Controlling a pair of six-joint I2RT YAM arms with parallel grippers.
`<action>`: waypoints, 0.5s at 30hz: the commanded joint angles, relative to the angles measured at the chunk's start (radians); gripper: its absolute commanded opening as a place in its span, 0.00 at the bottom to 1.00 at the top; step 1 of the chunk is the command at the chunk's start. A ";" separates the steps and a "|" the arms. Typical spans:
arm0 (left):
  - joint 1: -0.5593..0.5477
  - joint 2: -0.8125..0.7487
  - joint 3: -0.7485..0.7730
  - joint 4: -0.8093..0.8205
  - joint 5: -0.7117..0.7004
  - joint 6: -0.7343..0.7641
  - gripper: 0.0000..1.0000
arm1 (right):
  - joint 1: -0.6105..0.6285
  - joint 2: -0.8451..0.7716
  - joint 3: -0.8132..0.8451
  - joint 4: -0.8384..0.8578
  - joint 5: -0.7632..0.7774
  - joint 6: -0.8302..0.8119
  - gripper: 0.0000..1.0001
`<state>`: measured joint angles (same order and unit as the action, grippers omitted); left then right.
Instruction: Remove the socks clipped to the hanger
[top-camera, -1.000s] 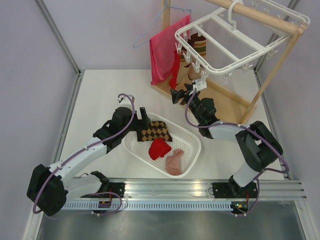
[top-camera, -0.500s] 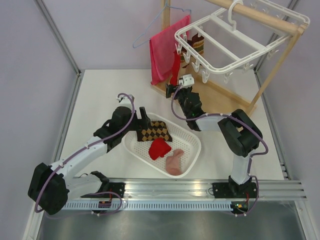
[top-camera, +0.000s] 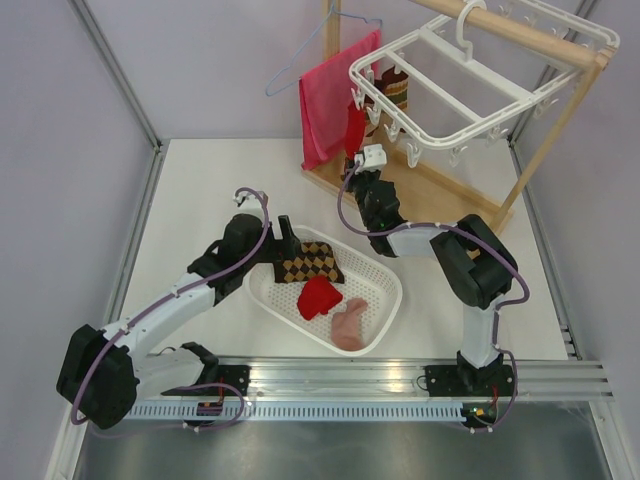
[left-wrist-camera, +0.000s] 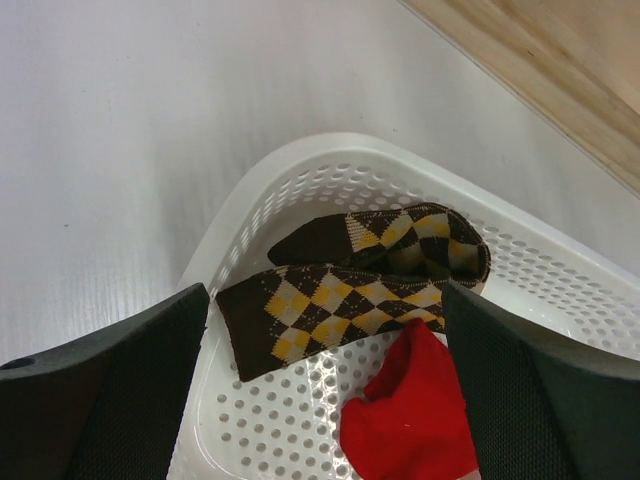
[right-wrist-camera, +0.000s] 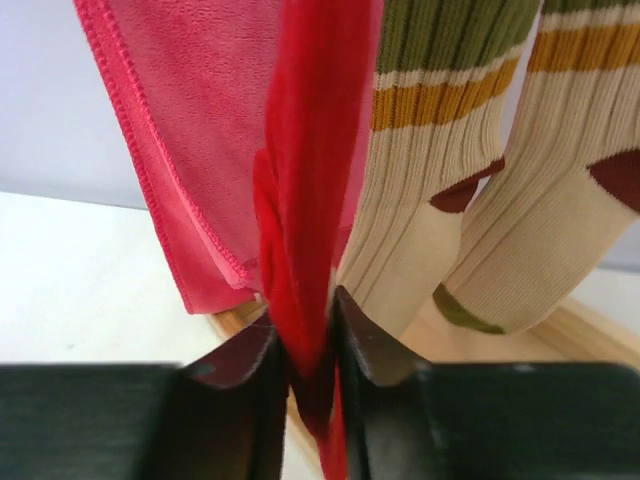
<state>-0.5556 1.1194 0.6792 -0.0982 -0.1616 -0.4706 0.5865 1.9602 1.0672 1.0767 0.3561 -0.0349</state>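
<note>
The white hanger (top-camera: 432, 138) hangs from a wooden bar at the back right. A red sock (top-camera: 350, 135) (right-wrist-camera: 315, 200) dangles from one of its clips, and my right gripper (top-camera: 354, 168) (right-wrist-camera: 310, 370) is shut on its lower end. Two striped socks (top-camera: 400, 92) (right-wrist-camera: 440, 150) hang just behind it. My left gripper (top-camera: 285, 235) (left-wrist-camera: 320, 390) stands open over the far-left corner of a white basket (top-camera: 390, 300) (left-wrist-camera: 300, 170), holding nothing. Inside lie argyle socks (top-camera: 312, 262) (left-wrist-camera: 350, 300), a red sock (top-camera: 318, 297) (left-wrist-camera: 410, 420) and a pale pink sock (top-camera: 350, 322).
A red-pink towel (top-camera: 325, 100) (right-wrist-camera: 180, 130) hangs left of the clipped socks, beside a thin wire hanger (top-camera: 300, 70). The wooden stand (top-camera: 450, 200) carries the bar, with its base on the table behind the basket. Grey walls close in the left and right sides.
My right gripper moved to the hanging red sock and closed on its lower end. The left arm and the basket's socks have not moved.
</note>
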 joint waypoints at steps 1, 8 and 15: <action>0.006 -0.003 -0.006 0.037 0.020 0.012 1.00 | 0.004 -0.003 0.031 0.039 0.038 0.000 0.24; 0.016 -0.015 -0.010 0.035 0.033 0.010 1.00 | 0.035 -0.093 -0.053 0.012 0.063 -0.003 0.05; 0.016 -0.041 -0.009 0.031 0.074 0.009 1.00 | 0.093 -0.272 -0.235 -0.036 0.113 0.006 0.05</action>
<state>-0.5446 1.1103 0.6704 -0.0986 -0.1299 -0.4706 0.6609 1.7817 0.8848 1.0504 0.4339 -0.0376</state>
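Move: The red sock hangs from its clip right at the right hand; the lower part is between the fingers, and its middle is roughly 1 cm ahead, level sideways and 5 cm above. The nearer striped sock hangs some 7 cm ahead, 6 cm to the right, 4 cm up; the pink cloth about 10 cm ahead, 4 cm left, 5 cm up. From the left hand the red sock is some 20 cm ahead, 14 cm right, 11 cm above. The red sock's lower part is pinched as the right fingers close from half open to nearly shut while the hand stays put. Then the hand draws the sock straight back, away from the striped sock and the hanger, gathering speed over about 5 cm at nearly the same height, with hardly any turn of the wrist. ##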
